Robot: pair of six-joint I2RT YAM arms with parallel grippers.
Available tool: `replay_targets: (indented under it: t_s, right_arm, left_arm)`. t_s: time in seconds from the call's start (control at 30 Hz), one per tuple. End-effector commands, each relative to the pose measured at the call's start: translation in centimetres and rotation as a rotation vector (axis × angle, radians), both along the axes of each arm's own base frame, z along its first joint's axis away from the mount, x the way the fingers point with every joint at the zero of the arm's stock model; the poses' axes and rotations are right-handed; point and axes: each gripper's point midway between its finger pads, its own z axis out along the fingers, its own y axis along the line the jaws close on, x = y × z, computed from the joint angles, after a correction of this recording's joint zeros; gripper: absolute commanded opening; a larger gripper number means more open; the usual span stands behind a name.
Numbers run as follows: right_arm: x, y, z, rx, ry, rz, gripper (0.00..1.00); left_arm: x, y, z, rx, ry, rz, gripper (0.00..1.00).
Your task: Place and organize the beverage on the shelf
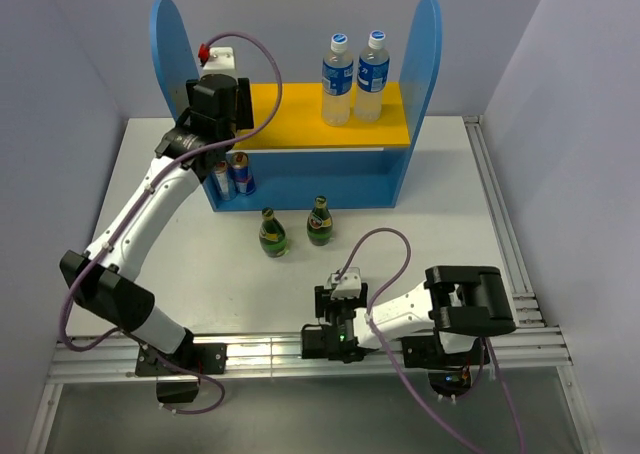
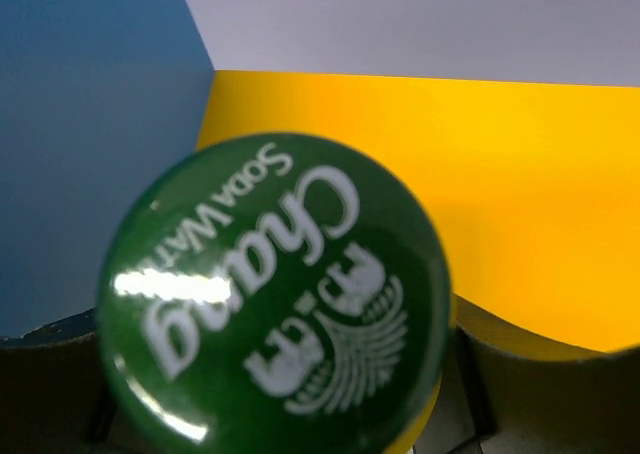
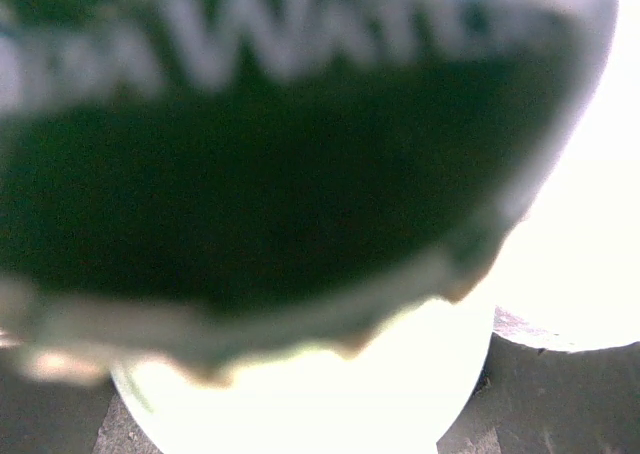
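Note:
The blue shelf (image 1: 300,184) stands at the back with its yellow upper board (image 1: 300,114). Two plastic bottles (image 1: 337,79) (image 1: 372,76) with blue labels stand on the board's right end. Two dark green bottles (image 1: 272,233) (image 1: 319,222) stand on the table in front of the shelf. My left gripper (image 1: 218,74) hovers over the board's left end, shut on a glass bottle whose green cap (image 2: 275,294) fills the left wrist view. My right gripper (image 1: 338,319) sits low near the front edge, shut on another bottle with a green cap (image 3: 280,174) and a pale body (image 3: 300,394).
Two red-and-blue cans (image 1: 231,177) stand at the left of the lower tier, under the left arm. The shelf's tall side panels (image 1: 170,44) (image 1: 425,54) flank the board. Aluminium rails (image 1: 500,234) run along the right and front table edges.

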Motion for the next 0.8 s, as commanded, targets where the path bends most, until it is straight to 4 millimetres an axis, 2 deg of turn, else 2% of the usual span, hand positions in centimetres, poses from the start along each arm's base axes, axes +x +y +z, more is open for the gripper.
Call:
replay_targets:
  t_s: [0.0, 0.17, 0.4, 0.5, 0.57, 0.67, 0.77]
  right_arm:
    - [-0.5, 0.6, 2.4, 0.106, -0.068, 0.002, 0.00]
    - [-1.6, 0.3, 2.8, 0.075, -0.100, 0.000, 0.00]
    - [-2.4, 0.2, 2.4, 0.028, -0.103, 0.019, 0.00]
    - [-2.5, 0.7, 2.5, 0.074, -0.092, 0.031, 0.00]
    - [-2.5, 0.5, 2.6, 0.077, -0.091, 0.030, 0.00]
    - [-2.5, 0.3, 2.8, 0.079, -0.090, 0.029, 0.00]
    - [-2.6, 0.2, 3.0, 0.078, -0.096, 0.023, 0.00]
  left_arm:
    - [1.4, 1.1, 8.2, -0.127, -0.248, -0.012, 0.00]
    - [3.4, 2.8, 7.2, -0.163, -0.259, 0.008, 0.00]
    - [4.9, 2.6, 5.1, -0.184, -0.239, 0.003, 0.00]
    - [5.2, 2.5, 4.2, -0.191, -0.223, 0.010, 0.02]
    - [5.3, 2.7, 3.9, -0.189, -0.216, 0.022, 0.13]
    - [5.4, 3.1, 3.0, -0.183, -0.199, 0.046, 0.35]
    - [5.4, 3.1, 2.2, -0.181, -0.182, 0.052, 0.52]
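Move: The spot at the left end of the upper shelf, where I take the soda bottle in my left hand, is about 5 cm ahead of that hand, 3 cm left and 8 cm below. The blue side panel is some 7 cm left, level with the hand. From my right hand, which also holds a soda bottle, the spot is roughly 33 cm ahead, 24 cm left and 25 cm up; a green bottle stands 14 cm ahead and 5 cm left of the hand, another 12 cm ahead and 15 cm left. With my left hand I carry the upright soda bottle on over the upper shelf, about 5 cm forward and 3 cm left towards the blue side panel, sinking some 2 cm and slowing almost to a stop, with a slight roll and the grip kept. My right hand, keeping its own bottle low by the table's front, draws straight back about 3.5 cm, away from the green bottles. ##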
